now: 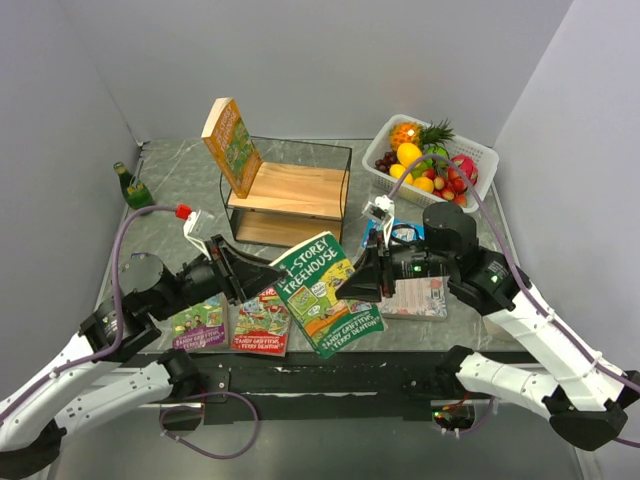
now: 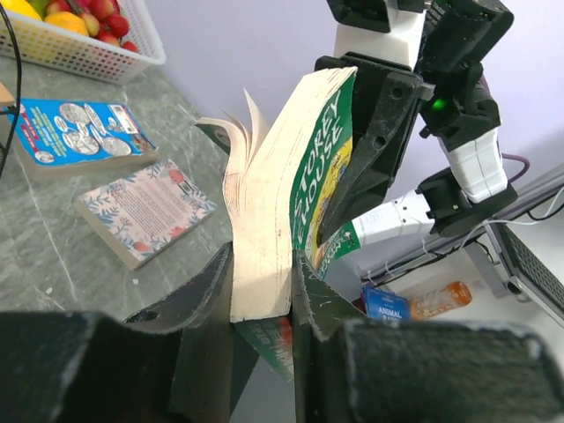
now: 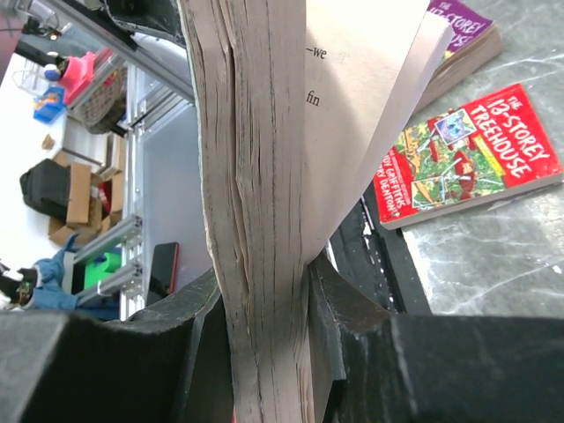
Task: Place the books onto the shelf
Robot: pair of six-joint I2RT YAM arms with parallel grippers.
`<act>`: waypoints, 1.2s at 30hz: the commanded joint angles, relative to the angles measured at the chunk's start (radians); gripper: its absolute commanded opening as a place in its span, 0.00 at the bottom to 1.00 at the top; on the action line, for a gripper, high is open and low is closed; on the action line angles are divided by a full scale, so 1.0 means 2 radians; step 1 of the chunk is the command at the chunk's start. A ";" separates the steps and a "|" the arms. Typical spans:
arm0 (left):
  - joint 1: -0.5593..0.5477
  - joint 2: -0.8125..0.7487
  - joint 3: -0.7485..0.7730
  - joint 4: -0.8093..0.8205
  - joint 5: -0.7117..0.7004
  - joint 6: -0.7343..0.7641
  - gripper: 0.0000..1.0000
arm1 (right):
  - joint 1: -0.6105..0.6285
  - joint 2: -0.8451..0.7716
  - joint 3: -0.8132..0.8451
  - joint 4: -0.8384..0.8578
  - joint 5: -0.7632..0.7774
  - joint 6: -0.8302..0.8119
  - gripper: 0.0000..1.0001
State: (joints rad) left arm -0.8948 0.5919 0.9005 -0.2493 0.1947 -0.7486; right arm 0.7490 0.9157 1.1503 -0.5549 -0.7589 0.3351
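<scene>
A green Treehouse book hangs above the table's front middle, gripped from both sides. My left gripper is shut on its page block from the left. From the right, my right gripper is shut on the same book, whose loose pages fan out. The shelf stands behind, with an orange book leaning upright on its top board. Purple and red books lie flat at front left. The pink book lies under the right arm.
A white fruit basket sits at the back right. A green bottle stands by the left wall. A blue book lies flat near the pink one, in front of the basket.
</scene>
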 commanded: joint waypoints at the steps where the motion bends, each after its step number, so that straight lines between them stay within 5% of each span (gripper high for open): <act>1: 0.001 0.005 0.024 0.010 -0.026 0.019 0.01 | -0.003 0.002 0.045 0.007 0.058 0.004 0.29; 2: 0.001 0.003 0.034 0.007 -0.047 0.021 0.01 | -0.002 0.002 0.053 0.004 0.075 0.006 0.39; 3: 0.002 0.005 0.041 0.002 -0.086 0.024 0.01 | -0.003 0.002 0.057 0.001 0.096 0.010 0.70; 6: 0.002 0.031 0.096 -0.017 -0.138 0.060 0.01 | -0.005 0.009 0.079 -0.008 0.181 0.033 0.97; 7: 0.001 0.041 0.113 -0.020 -0.150 0.069 0.01 | -0.006 0.012 0.086 -0.009 0.198 0.037 0.99; 18: 0.002 0.215 0.321 -0.030 -0.332 0.246 0.01 | -0.029 0.049 0.147 -0.026 0.445 0.114 0.99; 22: 0.006 0.274 0.347 0.003 -0.413 0.323 0.01 | -0.055 0.072 0.160 -0.036 0.472 0.133 0.99; 36: 0.193 0.377 0.367 0.048 -0.254 0.280 0.01 | -0.121 0.189 0.193 -0.004 0.458 0.135 0.96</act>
State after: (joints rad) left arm -0.5716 1.3602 1.6081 -0.3485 -0.4282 -0.1631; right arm 0.5278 1.2594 1.5036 -0.6296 0.1337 0.6075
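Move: Both hands hold the 104-Storey book. Its place, the free spot on the upper shelf board beside the orange book, lies about 32 cm ahead of the left hand, 6 cm left and 12 cm lower; the standing orange book is 5 cm left of that spot. From the right hand the spot is roughly 33 cm ahead, 21 cm left and 9 cm lower; the blue book lies 25 cm ahead, 12 cm right, 28 cm below. Right opens, moving 23 cm forward; left, still pinching the book, swings 28 cm forward, counter-clockwise, towards the shelf. ##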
